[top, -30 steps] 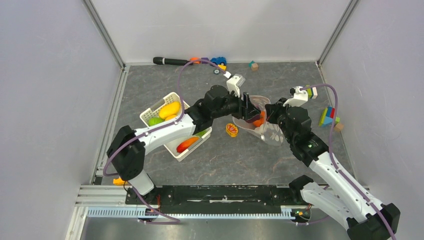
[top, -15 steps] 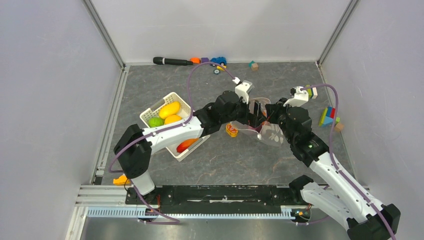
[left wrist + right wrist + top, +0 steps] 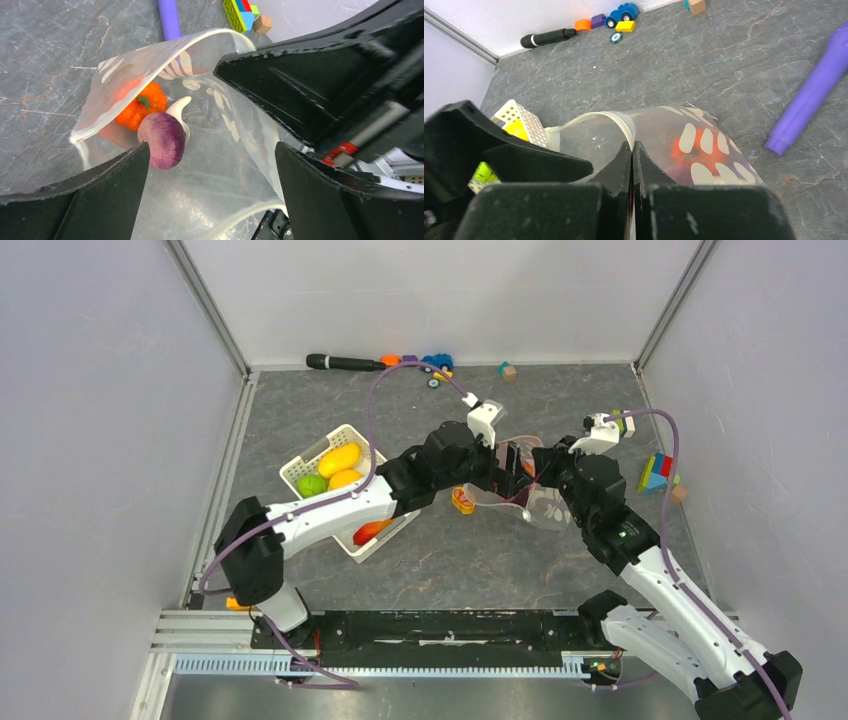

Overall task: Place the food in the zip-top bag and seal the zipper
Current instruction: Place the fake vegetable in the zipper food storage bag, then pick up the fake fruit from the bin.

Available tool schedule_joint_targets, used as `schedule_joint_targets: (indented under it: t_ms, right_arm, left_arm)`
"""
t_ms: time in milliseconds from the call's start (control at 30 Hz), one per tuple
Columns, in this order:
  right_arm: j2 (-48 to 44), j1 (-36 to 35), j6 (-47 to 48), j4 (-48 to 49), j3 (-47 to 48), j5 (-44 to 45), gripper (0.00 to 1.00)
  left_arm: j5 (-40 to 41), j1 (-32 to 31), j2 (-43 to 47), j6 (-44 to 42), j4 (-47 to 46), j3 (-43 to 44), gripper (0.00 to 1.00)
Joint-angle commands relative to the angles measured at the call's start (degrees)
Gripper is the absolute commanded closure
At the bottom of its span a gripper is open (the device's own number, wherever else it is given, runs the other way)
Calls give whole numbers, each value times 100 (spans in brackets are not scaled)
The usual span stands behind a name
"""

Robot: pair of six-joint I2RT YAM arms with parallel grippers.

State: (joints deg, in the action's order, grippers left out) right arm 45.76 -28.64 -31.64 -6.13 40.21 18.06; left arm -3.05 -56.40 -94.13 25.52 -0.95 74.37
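The clear zip-top bag [image 3: 545,502] lies at mid-table with its mouth held up. My right gripper [image 3: 632,145] is shut on the bag's rim, pinching the zipper strip [image 3: 594,118]. My left gripper [image 3: 210,150] is open, its fingers spread inside the mouth. A purple onion [image 3: 161,140], an orange pumpkin [image 3: 142,107] and white garlic [image 3: 179,107] lie in the bag. The white basket [image 3: 300,468] to the left holds a yellow mango [image 3: 338,458], an orange [image 3: 345,479], a green pepper [image 3: 312,484] and a red chili [image 3: 372,530].
A small yellow-and-red toy [image 3: 463,500] lies between basket and bag. A purple brush handle [image 3: 809,100] is just right of the bag. Coloured blocks [image 3: 657,472] sit at the right wall. A black stick [image 3: 340,362] and toy pieces [image 3: 430,362] line the back wall.
My left gripper stayed at the bag's mouth and its jaws spread wide. The purple onion now lies loose in the bag. The right gripper kept its hold on the rim.
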Motion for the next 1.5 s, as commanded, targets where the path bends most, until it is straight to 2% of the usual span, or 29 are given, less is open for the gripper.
schedule_joint_targets:
  t_ms: [0,367,500,733,1067,1467]
  right_arm:
    - [-141,-10,28,204,41,-4,100]
    - [-240,-10,44,209,7,222,100]
    - [-251,-9,49,209,14,136,100]
    - [-189,-7,81,196,22,207,100]
    - [-82,-6,106,200,27,379,100]
    - [0,-5,120,180,49,246,100]
  left_arm:
    - [454,-29,681,-273,308,-23,0]
    - [3418,40,2027,230,1577,-1007,0]
    - [4050,185,2335,616,1907,-1326,0]
    - [4268,998,2740,1618,2518,-1680,0]
    - [3698,2288,2807,2823,2573,-2273,0]
    - [3647,3065,2686,4060,2240,-2897,0]
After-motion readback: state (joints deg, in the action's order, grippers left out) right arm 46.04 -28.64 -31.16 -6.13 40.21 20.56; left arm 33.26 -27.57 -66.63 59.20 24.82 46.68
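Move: In the basket, the lemon lies about 36 cm to the left hand's left, 6 cm ahead and some 20 cm lower. The mango is roughly 6 cm beyond the lemon and 2 cm further left, the cabbage some 7 cm left of the lemon and about 1 cm nearer, and the grapes 8 cm right of it and 4 cm nearer. From the right hand, the lemon is around 40 cm left, 2 cm ahead and 22 cm down. Leaving the bag mouth with its fingers already wide open, the left hand lifts about 4 cm, swings some 35 cm left and a little forward to the basket, and sinks about 12 cm from its highest point towards the lemon. The wrist turns roughly 75 degrees counter-clockwise and tips down; the right hand keeps its pinch on the bag's rim, nearly still. ##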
